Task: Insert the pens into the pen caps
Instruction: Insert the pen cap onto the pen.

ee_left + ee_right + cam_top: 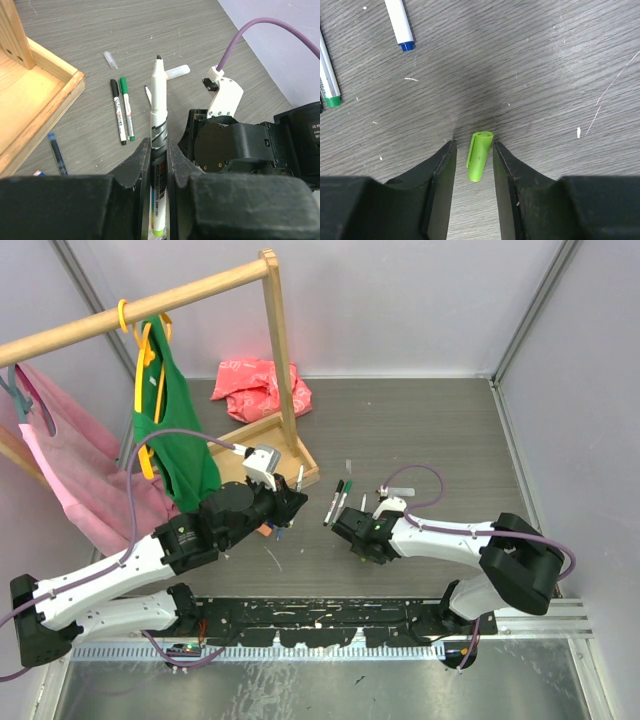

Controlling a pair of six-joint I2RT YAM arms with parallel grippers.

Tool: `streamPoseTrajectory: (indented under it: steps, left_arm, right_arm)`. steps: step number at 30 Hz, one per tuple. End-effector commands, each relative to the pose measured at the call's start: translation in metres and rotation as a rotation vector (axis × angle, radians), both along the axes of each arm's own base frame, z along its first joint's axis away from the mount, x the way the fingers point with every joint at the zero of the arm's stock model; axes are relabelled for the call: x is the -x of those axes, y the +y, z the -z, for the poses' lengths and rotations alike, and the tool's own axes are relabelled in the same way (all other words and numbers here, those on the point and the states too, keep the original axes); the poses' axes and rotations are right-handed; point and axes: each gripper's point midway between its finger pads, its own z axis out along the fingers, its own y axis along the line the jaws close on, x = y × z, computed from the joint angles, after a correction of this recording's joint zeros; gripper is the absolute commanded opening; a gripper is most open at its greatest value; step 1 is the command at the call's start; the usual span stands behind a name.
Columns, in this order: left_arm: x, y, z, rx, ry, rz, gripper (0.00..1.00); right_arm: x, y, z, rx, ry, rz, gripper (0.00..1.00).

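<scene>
My left gripper (158,145) is shut on a white pen (159,110) with a lime-green rear end and a bare black tip pointing away from me. It hovers above the table (285,502). A lime-green pen cap (479,156) lies on the table between the fingers of my right gripper (474,145), with a narrow gap on each side, so the jaws stand open around it. Two capped pens, one black (118,112) and one green (126,107), lie side by side between the arms. A pen with a blue end (401,25) lies farther off.
A wooden clothes rack with a tray base (262,435) stands at the back left, hung with a green garment (175,430) and a pink one (60,460). A red bag (260,385) lies behind it. A blue refill (56,152) and a clear cap (110,59) lie loose.
</scene>
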Motion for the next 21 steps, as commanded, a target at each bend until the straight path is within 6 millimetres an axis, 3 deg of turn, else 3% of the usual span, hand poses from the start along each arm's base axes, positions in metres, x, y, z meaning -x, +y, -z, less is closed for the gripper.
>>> streamPoseTrajectory:
  steps: [1, 5, 7, 13, 15, 21]
  left_arm:
    - [-0.002, 0.003, -0.018, 0.048, -0.034, -0.017, 0.02]
    - [-0.002, 0.004, -0.016, 0.048, -0.033, -0.021, 0.02]
    - [-0.003, 0.003, -0.017, 0.053, -0.036, -0.022, 0.02]
    - [-0.004, 0.0, -0.02, 0.046, -0.046, -0.013, 0.02]
    - [-0.004, -0.001, -0.02, 0.048, -0.051, -0.006, 0.0]
    - [-0.002, -0.006, -0.024, 0.062, -0.057, 0.015, 0.0]
  right_arm:
    - [-0.005, 0.003, 0.001, -0.008, -0.023, 0.026, 0.38]
    - [-0.007, 0.001, -0.002, -0.003, -0.037, 0.03, 0.28]
    - [-0.008, -0.001, -0.004, 0.001, -0.048, 0.033, 0.16]
    - [-0.012, -0.008, -0.019, -0.008, -0.1, 0.062, 0.04]
    - [-0.018, -0.012, -0.031, -0.009, -0.144, 0.074, 0.0]
    - [-0.04, -0.017, -0.088, -0.076, -0.342, 0.087, 0.0]
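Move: The green cap lies on the table right between the right hand's open fingertips, practically at the hand point. Around it: the blue-ended pen about 11 cm ahead and 1 cm to the left, the green marker roughly 12 cm ahead and 6 cm to the left, the black marker beside that, 12 cm ahead and 8 cm to the left. From the left hand, which already holds a pen, the cap is some 3 cm back, 13 cm to the right and 25 cm below. In place at first, the right hand closes its fingers and pinches the green cap by its sides. Then it goes up off the table, slowly at the start and faster towards the end, about 4 cm with a little forward drift, while the wrist tips the fingertips outward by nearly 10 degrees. The left hand stays put, keeping its grip on the upright pen. ##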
